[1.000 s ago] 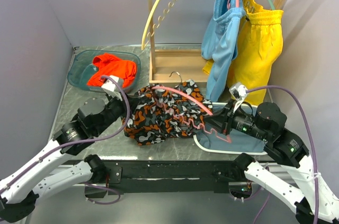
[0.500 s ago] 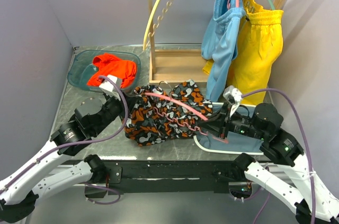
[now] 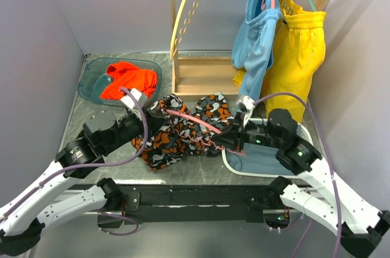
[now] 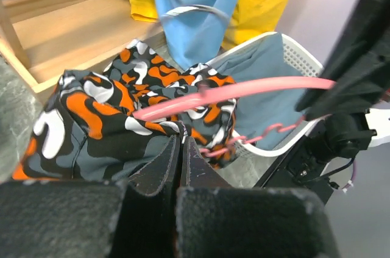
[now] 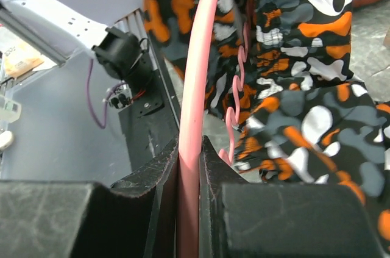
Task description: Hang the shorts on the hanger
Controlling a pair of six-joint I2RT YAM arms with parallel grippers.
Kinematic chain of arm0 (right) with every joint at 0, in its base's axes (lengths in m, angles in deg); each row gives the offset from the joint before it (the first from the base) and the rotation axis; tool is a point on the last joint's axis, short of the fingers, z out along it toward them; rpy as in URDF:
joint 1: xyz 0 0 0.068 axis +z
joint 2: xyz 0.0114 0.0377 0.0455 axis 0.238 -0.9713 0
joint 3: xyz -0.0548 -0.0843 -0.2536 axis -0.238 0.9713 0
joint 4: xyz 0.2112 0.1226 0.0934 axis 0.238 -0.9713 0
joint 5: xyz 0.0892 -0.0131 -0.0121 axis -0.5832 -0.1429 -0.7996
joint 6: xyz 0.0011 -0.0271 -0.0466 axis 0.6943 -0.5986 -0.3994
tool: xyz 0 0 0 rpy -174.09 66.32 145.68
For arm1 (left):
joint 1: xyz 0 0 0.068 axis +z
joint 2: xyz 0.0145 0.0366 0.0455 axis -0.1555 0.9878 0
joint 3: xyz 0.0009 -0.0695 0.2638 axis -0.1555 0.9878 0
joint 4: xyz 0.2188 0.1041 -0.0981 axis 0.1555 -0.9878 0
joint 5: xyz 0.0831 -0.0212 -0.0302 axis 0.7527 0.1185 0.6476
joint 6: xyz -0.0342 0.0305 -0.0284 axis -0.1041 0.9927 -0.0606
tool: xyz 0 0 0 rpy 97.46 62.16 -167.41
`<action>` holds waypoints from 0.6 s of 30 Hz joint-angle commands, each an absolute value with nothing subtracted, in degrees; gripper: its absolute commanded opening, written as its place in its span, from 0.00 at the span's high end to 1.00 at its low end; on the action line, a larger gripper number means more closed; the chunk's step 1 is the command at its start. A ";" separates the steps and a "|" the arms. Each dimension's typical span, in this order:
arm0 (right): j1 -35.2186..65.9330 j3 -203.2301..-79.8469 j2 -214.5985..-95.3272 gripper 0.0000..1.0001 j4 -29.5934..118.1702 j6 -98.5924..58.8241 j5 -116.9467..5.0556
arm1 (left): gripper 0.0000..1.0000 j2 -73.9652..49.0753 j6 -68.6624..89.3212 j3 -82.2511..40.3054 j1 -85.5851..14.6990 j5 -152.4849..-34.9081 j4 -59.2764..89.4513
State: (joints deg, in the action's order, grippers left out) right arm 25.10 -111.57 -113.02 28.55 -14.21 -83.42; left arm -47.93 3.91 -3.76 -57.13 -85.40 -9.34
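Observation:
The camouflage-print shorts [image 3: 177, 133] lie bunched on the table between the two arms. The pink hanger [image 3: 194, 118] runs through them, its arch slanting from upper left down to my right gripper [image 3: 228, 138]. That gripper is shut on the arch of the hanger [image 5: 198, 87], which is pinched between its jaws [image 5: 190, 148], with the wavy bar and the shorts [image 5: 304, 87] just to the left. My left gripper [image 3: 153, 122] is shut on an edge of the shorts [image 4: 103, 111] at its tips [image 4: 181, 142]. The hanger [image 4: 244, 90] crosses above the cloth.
A teal tub [image 3: 91, 78] at back left holds an orange-red garment [image 3: 128, 78]. The wooden rack [image 3: 201, 75] behind carries a yellow hanger [image 3: 183, 14], light-blue shorts [image 3: 256, 32] and yellow shorts [image 3: 301, 44]. A white basket [image 3: 244, 171] with blue-grey cloth sits under the right arm.
My right gripper has carried the hanger leftward and farther into the shorts. The shorts have bunched up toward the left. My left gripper keeps its hold and has shifted slightly.

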 commanded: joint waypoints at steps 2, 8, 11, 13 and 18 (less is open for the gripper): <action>25.52 -112.13 -114.49 1.00 40.14 -15.88 -81.64 | 0.99 -48.57 4.24 -6.81 -57.19 -82.13 -12.14; 25.52 -111.44 -110.09 1.00 43.11 -14.06 -76.51 | 0.97 -46.99 -2.43 -7.07 -57.11 -65.32 -19.35; 26.30 -107.14 -113.16 1.00 50.75 -9.93 -82.31 | 0.84 -45.93 -4.45 -7.77 -57.11 -64.87 -20.68; 29.54 -105.29 -115.27 1.00 54.02 -10.00 -80.57 | 0.63 -45.58 -5.33 -9.00 -57.20 -62.95 -21.81; 32.02 -101.59 -116.51 1.00 60.34 -8.77 -76.78 | 0.40 -43.64 -6.13 -14.28 -57.11 -58.63 -28.41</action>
State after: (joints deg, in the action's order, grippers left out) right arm 30.70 -102.85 -115.92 48.65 -10.67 -78.06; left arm -44.21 -4.59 -8.57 -57.13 -63.74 -24.32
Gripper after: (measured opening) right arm 0.199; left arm 0.578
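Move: The left hand already pinches the camouflage shorts' waistband, with the pink hanger's free end roughly 3 cm ahead of it, neither left nor right, about level. The right hand keeps hold of the hanger; from it the waistband is about 19 cm left, 7 ahead, level. From the left hand, the teal tray lies some 25 cm ahead, 20 left, and the wooden rack base 25 ahead, 13 right, both about 30 below. Leftward, forward and down, some 7 cm in all, the left hand draws the waistband along by the hanger's free end, swinging about 20 degrees counter-clockwise and tipping down, then opens past half and lets go of the cloth. The right hand, still gripping the hanger, eases forward and up about 2 cm, then pushes left and sinks back as its left side rises slightly. ##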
